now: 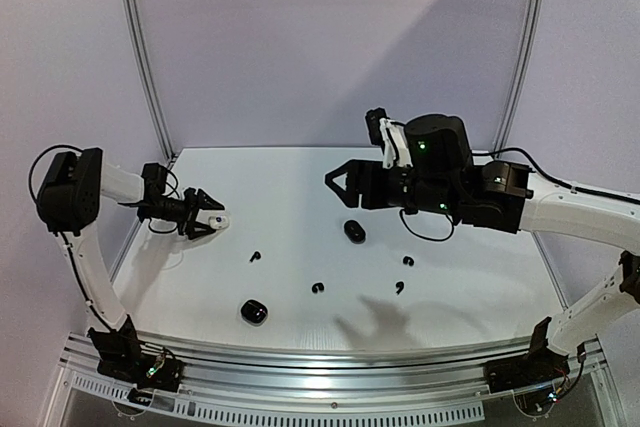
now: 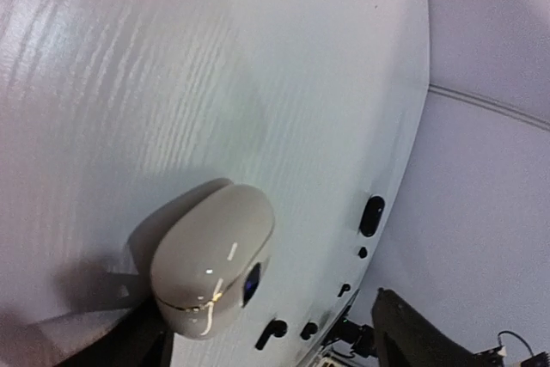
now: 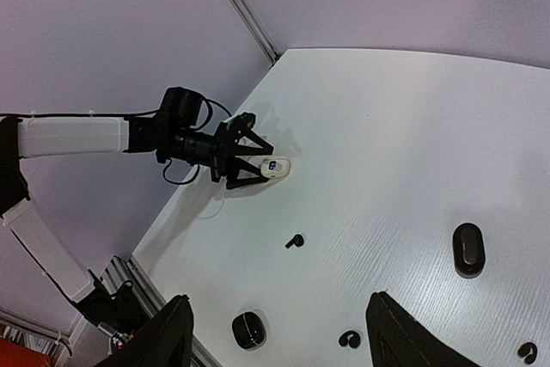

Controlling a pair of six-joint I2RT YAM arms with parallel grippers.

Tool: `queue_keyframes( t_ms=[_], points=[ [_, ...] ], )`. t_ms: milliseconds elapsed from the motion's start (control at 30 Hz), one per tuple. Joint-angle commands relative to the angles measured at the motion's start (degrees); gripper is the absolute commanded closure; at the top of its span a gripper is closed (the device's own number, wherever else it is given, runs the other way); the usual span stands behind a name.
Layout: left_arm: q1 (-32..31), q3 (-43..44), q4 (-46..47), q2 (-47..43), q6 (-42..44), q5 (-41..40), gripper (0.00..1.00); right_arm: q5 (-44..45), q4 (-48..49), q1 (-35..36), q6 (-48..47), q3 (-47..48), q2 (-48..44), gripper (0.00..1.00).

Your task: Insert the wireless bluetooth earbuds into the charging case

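Observation:
A closed white charging case (image 1: 214, 219) lies on the white table (image 1: 300, 177) at the left. My left gripper (image 1: 203, 215) stands open, its tips on either side of the case. From the left wrist the case (image 2: 215, 255) shows a blue light, with one dark finger (image 2: 129, 341) beside it. Several small black earbuds lie loose on the table: one (image 1: 255, 257) left of centre, one (image 1: 318, 289) nearer the front, and two (image 1: 407, 261) (image 1: 399, 287) on the right. My right gripper (image 1: 338, 183) hangs open above the middle of the table with nothing between its fingers (image 3: 155, 337).
A black oval case (image 1: 354, 231) lies closed near the centre, below the right gripper. A second black case (image 1: 253, 311) sits near the front edge. Both also appear in the right wrist view, the oval case (image 3: 468, 249) and the front case (image 3: 248, 330). Grey walls enclose the table.

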Motion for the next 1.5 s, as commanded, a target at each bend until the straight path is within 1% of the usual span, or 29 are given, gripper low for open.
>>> queue_keyframes(
  t_ms=[0, 33, 67, 233, 333, 433, 500, 567, 633, 700, 767, 833, 867, 933, 1000, 1100, 1167, 1233, 1300, 1400, 1467],
  points=[
    [0.8, -2.2, -7.6, -1.4, -0.7, -5.2, 0.09, 1.8, -1.6, -0.3, 0.0, 2.0, 1.0, 0.29],
    [0.8, -2.3, -8.8, -2.0, -0.8, -5.8, 0.02, 1.9, -2.3, -0.5, -0.2, 2.3, 1.0, 0.29],
    [0.8, -2.1, -10.4, -2.6, -0.8, -6.9, 0.01, 1.9, -3.0, -0.7, -0.5, 2.6, 1.1, 0.29],
    [0.9, 2.0, -21.3, -5.7, 1.1, -15.3, 0.01, -1.5, -5.7, -3.5, -2.0, 3.8, 1.6, 0.25],
    [0.9, 5.5, -27.2, -7.5, 3.4, -17.6, 0.01, -5.2, -5.4, -6.5, -3.2, 4.0, 2.2, 0.24],
    [0.9, 5.8, -30.2, -11.6, 6.2, -20.6, 0.01, -9.0, -4.7, -7.7, -6.3, 5.3, 4.5, 0.24],
    [1.0, 6.5, -34.1, -14.1, 8.8, -22.6, 0.01, -12.3, -6.9, -7.7, -10.2, 9.2, 8.1, 0.25],
    [0.9, 6.3, -34.2, -18.0, 12.3, -22.1, 0.01, -13.9, -10.4, -7.3, -13.3, 13.6, 12.5, 0.26],
    [0.2, 5.9, -31.1, -22.3, 16.7, -18.6, 0.01, -13.5, -13.4, -6.0, -15.3, 17.7, 17.8, 0.26],
    [-1.6, 4.8, -26.5, -27.4, 24.4, -16.7, 0.01, -10.8, -16.3, -3.4, -18.7, 21.3, 23.3, 0.26],
    [-4.7, 1.9, -22.6, -33.5, 34.5, -21.6, 0.01, -6.9, -18.7, 0.0, -23.8, 24.9, 27.2, 0.2],
    [-7.5, -1.0, -20.8, -38.5, 41.5, -24.8, 0.01, -7.3, -19.3, 3.2, -28.5, 27.1, 31.1, 0.09],
    [-7.7, -1.5, -21.2, -39.8, 42.9, -24.9, 0.01, -8.6, -18.7, 4.7, -31.7, 27.2, 32.4, 0.03],
    [-7.7, -1.8, -22.9, -41.2, 43.3, -25.9, 0.01, -11.0, -17.3, 7.3, -34.8, 26.5, 35.3, 0.01],
    [-7.7, -2.7, -23.2, -43.2, 41.2, -28.3, 0.01, -12.8, -16.0, 9.4, -37.4, 26.1, 37.5, 0.01],
    [-7.0, -6.6, -21.2, -47.3, 39.1, -26.2, 0.01, -15.7, -12.4, 11.7, -37.1, 25.4, 41.1, 0.01],
    [-5.9, -9.4, -21.4, -49.0, 38.5, -25.5, 0.01, -16.0, -10.9, 13.1, -36.6, 25.9, 43.6, 0.01],
    [-5.1, -11.4, -21.7, -50.1, 38.5, -25.4, 0.01, -15.0, -10.5, 14.3, -35.9, 27.5, 45.6, 0.01],
    [-5.1, -12.7, -21.3, -51.2, 37.2, -25.6, 0.01, -12.0, -9.5, 14.8, -32.6, 27.4, 46.7, 0.01],
    [-4.1, -12.7, -20.9, -51.7, 36.8, -24.5, 0.01, -6.0, -7.6, 15.0, -26.8, 25.5, 46.6, 0.01],
    [-4.0, -12.8, -20.3, -51.9, 36.4, -23.9, 0.01, -3.6, -5.8, 15.0, -24.4, 23.6, 46.0, 0.01]
  ],
)
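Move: The black case lies about 18 cm left of the right hand, 9 cm back and some 29 cm below. The earbud beyond it is about 4 cm ahead and 19 cm left of that hand; the middle earbud is 3 cm back and 4 cm left. At the left hand, the white case sits between the opening fingers, about 1 cm ahead, 2 cm right and 1 cm below. Right opens, swooping down, left and back some 30 cm towards black case; left leaves white case, rising, drawing back. ##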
